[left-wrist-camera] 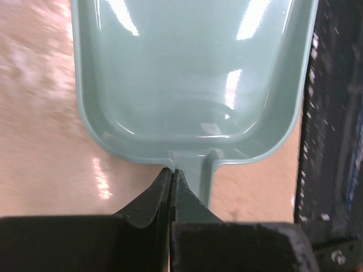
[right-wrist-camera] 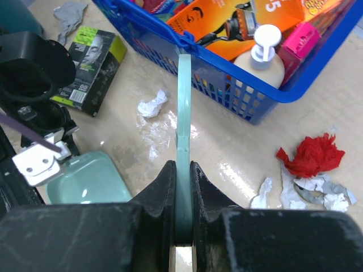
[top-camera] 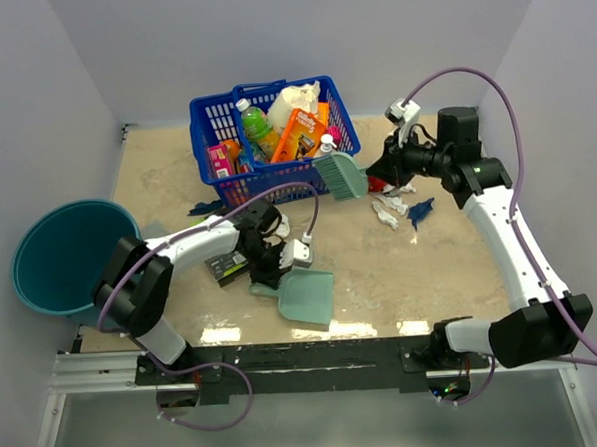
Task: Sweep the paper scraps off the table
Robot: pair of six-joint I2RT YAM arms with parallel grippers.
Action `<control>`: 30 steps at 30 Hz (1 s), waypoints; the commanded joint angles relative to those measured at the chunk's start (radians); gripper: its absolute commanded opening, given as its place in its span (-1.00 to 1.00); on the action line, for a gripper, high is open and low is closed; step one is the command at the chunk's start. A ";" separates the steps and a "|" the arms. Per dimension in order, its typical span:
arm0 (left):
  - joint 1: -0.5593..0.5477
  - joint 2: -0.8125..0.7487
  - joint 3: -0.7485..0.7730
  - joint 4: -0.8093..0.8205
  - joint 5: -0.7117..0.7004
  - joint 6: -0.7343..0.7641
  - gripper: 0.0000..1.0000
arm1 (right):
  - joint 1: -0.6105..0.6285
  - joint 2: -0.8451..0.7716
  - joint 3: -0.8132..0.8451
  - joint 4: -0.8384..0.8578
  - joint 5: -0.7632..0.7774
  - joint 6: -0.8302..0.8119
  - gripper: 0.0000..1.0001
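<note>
The paper scraps lie on the beige table [top-camera: 431,267]. A red wad [top-camera: 379,184], white shreds [top-camera: 386,214] and a dark blue piece [top-camera: 419,209] sit right of the basket. A white wad [top-camera: 282,224] and a blue scrap [top-camera: 206,206] lie further left. In the right wrist view the red wad [right-wrist-camera: 312,154] sits over white-grey shreds [right-wrist-camera: 317,190]. My right gripper [right-wrist-camera: 182,167] is shut on the mint-green brush's handle [right-wrist-camera: 184,102], the brush head [top-camera: 341,174] beside the basket. My left gripper [left-wrist-camera: 172,170] is shut on the handle wall of the mint-green dustpan [left-wrist-camera: 187,79], which lies flat near the front edge [top-camera: 307,295].
A blue basket [top-camera: 274,135] full of bottles and packets stands at the back centre. A round teal bucket [top-camera: 65,258] sits off the table's left edge. A flat black-and-green packet [top-camera: 224,265] lies just left of my left gripper. The black front rail [left-wrist-camera: 332,141] runs beside the dustpan.
</note>
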 commanded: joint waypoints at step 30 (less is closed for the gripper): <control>0.092 -0.280 -0.187 0.317 0.091 0.069 0.42 | -0.112 -0.033 -0.044 0.071 -0.032 0.096 -1.00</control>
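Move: The dustpan lies flat at the left hand's closed fingertips, which are already at the neck where handle meets pan; its middle is about 3 cm to the right and 2 cm back. A paper scrap lies some 13 cm ahead, 1 cm right, the black box 12 cm left and 8 cm ahead. From the right hand, holding the brush high up, the paper scraps lie about 9 cm right, 2 cm ahead and 26 cm below; the red scrap is 6 cm right, 8 cm ahead. With its fingers still shut against the neck, the left hand goes on pushing the dustpan forward about 4 cm and right 3 cm while turning some 13 degrees counter-clockwise, then opens wide, comes free and draws up about 4 cm, back and to the left, tilting so that the fingers straddle the handle from above without holding it. The right hand keeps its grip on the brush, swings it about 4 cm right and a little forward towards the paper scraps, pauses, then begins to sink by nearly 2 cm, the brush still clear of the table. ##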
